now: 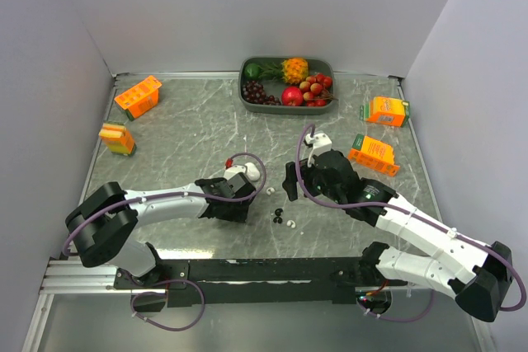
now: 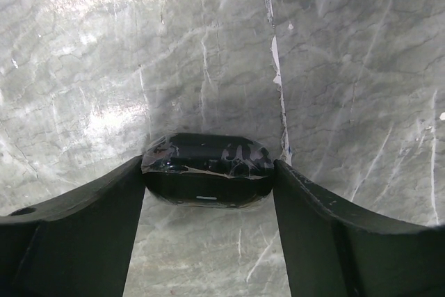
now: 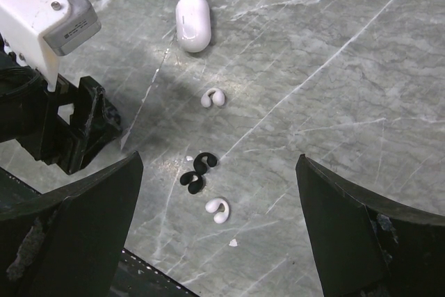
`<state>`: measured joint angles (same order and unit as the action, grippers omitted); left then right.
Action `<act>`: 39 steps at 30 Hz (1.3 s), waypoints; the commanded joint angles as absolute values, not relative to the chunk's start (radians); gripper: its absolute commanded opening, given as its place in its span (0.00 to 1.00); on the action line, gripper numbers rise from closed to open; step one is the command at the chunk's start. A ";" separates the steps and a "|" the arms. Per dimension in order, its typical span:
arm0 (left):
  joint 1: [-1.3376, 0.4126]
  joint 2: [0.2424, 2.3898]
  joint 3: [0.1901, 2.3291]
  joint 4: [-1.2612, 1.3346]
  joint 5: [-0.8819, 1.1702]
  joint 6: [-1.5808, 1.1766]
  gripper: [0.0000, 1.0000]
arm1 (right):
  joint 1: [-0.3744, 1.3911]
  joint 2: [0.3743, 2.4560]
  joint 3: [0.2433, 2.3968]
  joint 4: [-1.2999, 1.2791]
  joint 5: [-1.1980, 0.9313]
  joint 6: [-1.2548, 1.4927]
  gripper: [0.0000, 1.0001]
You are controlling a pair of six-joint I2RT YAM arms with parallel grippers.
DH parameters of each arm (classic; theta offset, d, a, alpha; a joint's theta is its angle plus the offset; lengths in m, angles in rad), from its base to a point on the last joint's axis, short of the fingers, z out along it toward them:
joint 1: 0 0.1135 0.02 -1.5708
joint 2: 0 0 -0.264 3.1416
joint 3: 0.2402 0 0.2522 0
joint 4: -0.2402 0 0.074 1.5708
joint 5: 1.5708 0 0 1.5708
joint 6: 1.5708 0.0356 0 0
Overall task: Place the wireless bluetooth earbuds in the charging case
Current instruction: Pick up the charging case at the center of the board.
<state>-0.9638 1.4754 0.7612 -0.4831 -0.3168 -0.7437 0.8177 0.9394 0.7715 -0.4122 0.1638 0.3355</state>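
Note:
A glossy black charging case [image 2: 206, 165] lies on the marble table, lid closed, and my left gripper [image 2: 208, 175] is shut on it, one finger against each end. In the top view this gripper [image 1: 232, 198] hides that case. A white charging case [image 3: 192, 22] lies closed just beyond it. Between the arms lie the earbuds: one white bud [image 3: 213, 97], two black buds [image 3: 204, 161] touching each other, and another white bud [image 3: 217, 209]. My right gripper [image 3: 219, 165] hangs open above the black and white buds, touching none.
A grey tray [image 1: 286, 105] of toy fruit stands at the back. Orange cartons lie at the back left [image 1: 138, 96] [image 1: 117, 138] and at the right [image 1: 386, 110] [image 1: 373, 153]. The black rail [image 1: 264, 269] runs along the near edge.

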 commanded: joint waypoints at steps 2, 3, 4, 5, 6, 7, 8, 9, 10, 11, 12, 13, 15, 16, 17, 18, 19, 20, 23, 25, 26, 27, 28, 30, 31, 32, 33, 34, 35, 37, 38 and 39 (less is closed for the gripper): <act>-0.968 1.471 0.759 -0.460 -0.301 -0.738 0.66 | 0.821 0.911 0.769 -0.413 0.179 0.339 0.99; -0.969 1.463 0.756 -0.457 -0.302 -0.738 0.62 | 0.821 0.911 0.772 -0.414 0.179 0.339 0.99; -0.973 1.459 0.755 -0.454 -0.305 -0.738 0.58 | 0.821 0.910 0.775 -0.416 0.176 0.341 0.99; -0.976 1.451 0.753 -0.450 -0.311 -0.739 0.55 | 0.821 0.911 0.779 -0.417 0.178 0.342 0.99; -0.983 1.431 0.752 -0.439 -0.314 -0.741 0.44 | 0.821 0.910 0.782 -0.419 0.176 0.342 0.99; -0.985 1.422 0.749 -0.434 -0.324 -0.742 0.39 | 0.821 0.908 0.787 -0.420 0.175 0.345 0.99; -0.988 1.413 0.744 -0.430 -0.330 -0.745 0.34 | 0.821 0.908 0.795 -0.423 0.173 0.345 0.99; -0.989 1.393 0.744 -0.426 -0.334 -0.747 0.22 | 0.821 0.905 0.799 -0.425 0.172 0.348 0.99; -0.995 1.382 0.742 -0.417 -0.340 -0.747 0.16 | 0.819 0.904 0.804 -0.428 0.169 0.351 0.99; -0.997 1.371 0.738 -0.411 -0.354 -0.747 0.10 | 0.821 0.904 0.813 -0.431 0.167 0.351 0.99; -1.000 1.350 0.738 -0.410 -0.365 -0.749 0.01 | 0.821 0.897 0.818 -0.433 0.166 0.354 0.99; -1.006 1.338 0.735 -0.403 -0.374 -0.750 0.01 | 0.821 0.894 0.821 -0.433 0.160 0.356 0.99; -1.011 1.295 0.726 -0.385 -0.397 -0.750 0.01 | 0.821 0.890 0.836 -0.442 0.161 0.359 0.99; -1.014 1.279 0.723 -0.377 -0.405 -0.749 0.01 | 0.821 0.885 0.842 -0.443 0.161 0.362 0.99; -1.014 1.263 0.712 -0.358 -0.413 -0.747 0.01 | 0.821 0.882 0.854 -0.451 0.163 0.367 0.99; -1.015 1.225 0.706 -0.344 -0.422 -0.744 0.01 | 0.821 0.881 0.862 -0.454 0.164 0.368 0.99; -1.017 1.204 0.700 -0.325 -0.428 -0.741 0.01 | 0.821 0.877 0.868 -0.456 0.166 0.376 0.99; -1.017 1.184 0.684 -0.307 -0.431 -0.736 0.01 | 0.821 0.876 0.882 -0.459 0.173 0.379 0.99; -1.017 1.100 0.644 -0.224 -0.465 -0.738 0.01 | 0.819 0.880 0.911 -0.468 0.190 0.396 0.99; -1.017 1.039 0.614 -0.108 -0.451 -0.713 0.01 | 0.819 0.891 0.939 -0.480 0.180 0.397 0.99; -1.019 1.020 0.577 -0.057 -0.436 -0.684 0.01 | 0.818 0.906 0.949 -0.486 0.163 0.396 0.99; -1.019 0.990 0.560 0.033 -0.424 -0.672 0.01 | 0.818 0.916 0.962 -0.492 0.129 0.393 0.99; -1.020 0.973 0.542 0.096 -0.395 -0.657 0.01 | 0.818 0.925 0.988 -0.509 0.109 0.390 0.99; -1.038 0.924 0.465 0.203 -0.376 -0.586 0.01 | 0.816 0.946 1.011 -0.523 0.046 0.382 0.99; -1.049 0.907 0.439 0.321 -0.367 -0.560 0.01 | 0.816 0.950 1.025 -0.529 0.031 0.382 0.99; -1.057 0.893 0.389 0.374 -0.364 -0.502 0.01 | 0.815 0.950 1.031 -0.528 0.019 0.383 0.99; -1.072 0.868 0.365 0.432 -0.362 -0.471 0.01 | 0.815 0.948 1.032 -0.526 0.006 0.382 0.99; -1.078 0.861 0.347 0.509 -0.357 -0.439 0.01 | 0.812 0.946 1.040 -0.523 -0.027 0.380 0.99; -1.083 0.856 0.322 0.543 -0.342 -0.369 0.01 | 0.810 0.948 1.043 -0.523 -0.044 0.379 0.99; -1.095 0.851 0.305 0.590 -0.302 -0.283 0.01 | 0.805 0.956 1.064 -0.535 -0.081 0.371 0.99; -1.100 0.853 0.298 0.616 -0.275 -0.212 0.01 | 0.802 0.971 1.072 -0.554 -0.095 0.367 0.99; -1.106 0.851 0.296 0.624 -0.264 -0.183 0.01 | 0.801 0.977 1.081 -0.564 -0.104 0.362 0.99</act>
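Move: The black charging case is already between the left hand's fingers, on the table. From that hand the black earbuds lie about 12 cm right and level ahead, the white earbuds case about 12 cm ahead and 5 cm right, and the nearer white earbud pair 6 cm ahead and 10 cm right. From the right hand the charging case is roughly 17 cm left, 3 cm back and 15 cm below. Left hand lifts the still-pinched charging case some 13 cm, tilting fingertips forward-right; open right hand rises about 8. ##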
